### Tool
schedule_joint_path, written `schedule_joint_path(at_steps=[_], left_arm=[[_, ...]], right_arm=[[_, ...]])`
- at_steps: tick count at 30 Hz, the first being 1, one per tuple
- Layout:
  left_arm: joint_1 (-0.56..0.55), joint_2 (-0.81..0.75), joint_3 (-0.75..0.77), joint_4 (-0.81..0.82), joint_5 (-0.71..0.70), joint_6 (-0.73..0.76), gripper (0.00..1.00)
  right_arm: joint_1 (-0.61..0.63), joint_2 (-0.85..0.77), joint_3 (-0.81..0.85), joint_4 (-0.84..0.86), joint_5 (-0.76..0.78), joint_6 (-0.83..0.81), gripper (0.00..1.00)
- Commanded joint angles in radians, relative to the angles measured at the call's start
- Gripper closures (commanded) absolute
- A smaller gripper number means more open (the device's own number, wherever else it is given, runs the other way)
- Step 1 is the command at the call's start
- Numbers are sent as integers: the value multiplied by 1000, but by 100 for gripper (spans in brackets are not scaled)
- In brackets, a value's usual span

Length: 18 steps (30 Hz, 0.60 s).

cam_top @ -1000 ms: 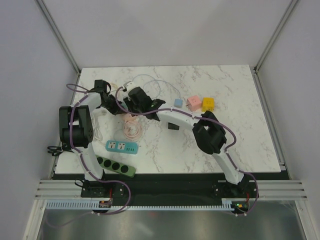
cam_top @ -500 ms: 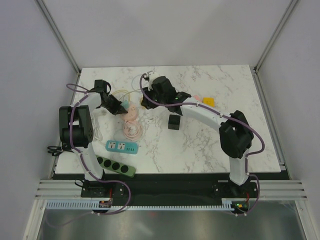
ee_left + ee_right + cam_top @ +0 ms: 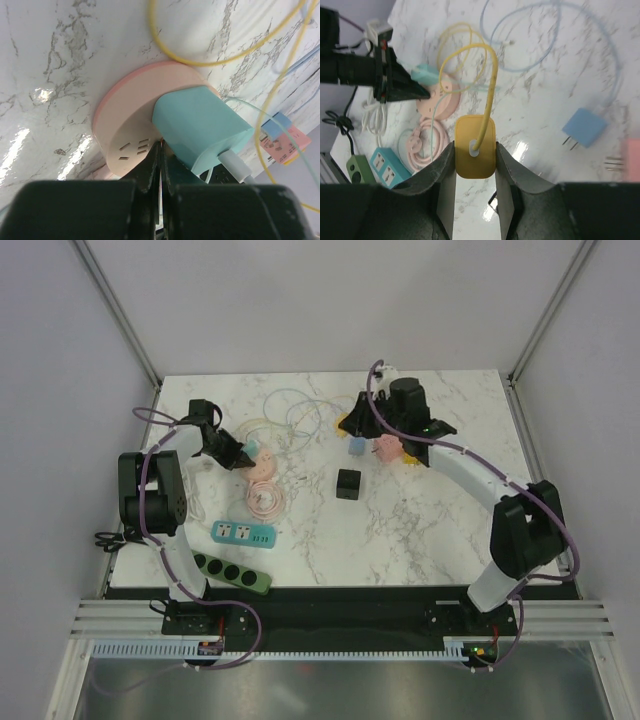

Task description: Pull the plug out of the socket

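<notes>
My right gripper (image 3: 475, 150) is shut on a yellow plug (image 3: 475, 146), held above the marble with its yellow cable (image 3: 490, 75) looping back toward the round pink socket (image 3: 442, 97). In the top view that yellow plug (image 3: 348, 424) hangs at the back centre, well to the right of the pink socket (image 3: 262, 466). A teal plug (image 3: 200, 125) still sits in the pink socket (image 3: 130, 120). My left gripper (image 3: 161, 150) is shut, its tips pressed on the socket's face beside the teal plug, holding nothing. From above, the left gripper (image 3: 237, 457) sits at the socket's left edge.
A loose blue plug (image 3: 356, 445), a pink cube (image 3: 387, 448) and a yellow cube (image 3: 412, 456) lie under my right arm. A black cube (image 3: 348, 483) stands mid-table. A coiled pink cord (image 3: 263, 497), a teal power strip (image 3: 243, 533) and a green one (image 3: 232, 574) lie front left.
My right gripper has swung from the pink socket to the right, carrying the yellow plug away with its cable trailing. The left gripper has stayed on the socket.
</notes>
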Motion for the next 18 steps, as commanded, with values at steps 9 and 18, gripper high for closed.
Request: schedule_joint_path(at_steps=[9,18], left_arm=[[-2,-9,-5,16,-62,26,98],[-3,-66,-33,74,-20,43,98]], right_arm=[[-167,-115,-14,-63,24,-56,100],[-148,-38,-80,-63,-78,-30,93]])
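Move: I carry the yellow plug in my right hand, about 18 cm above the table. The clear patch it heads for lies some 8 cm to the right and level ahead. The black plug stands about 3 cm right and 1 cm back, the blue plug 9 cm ahead and 5 cm right, and the pink plug 9 cm ahead and 13 cm right, all well below. From my left hand, that patch is roughly 34 cm to the right and level ahead. Keeping my grip on the yellow plug, I swing my right hand about 8 cm to the right and some 5 cm up, away from the round socket and edging forward, the wrist turning roughly 10 degrees clockwise. Then I sink about 7 cm over the clear patch between the black and pink plugs, easing back slightly. My left hand stays with shut fingertips at the round socket beside the teal plug. ##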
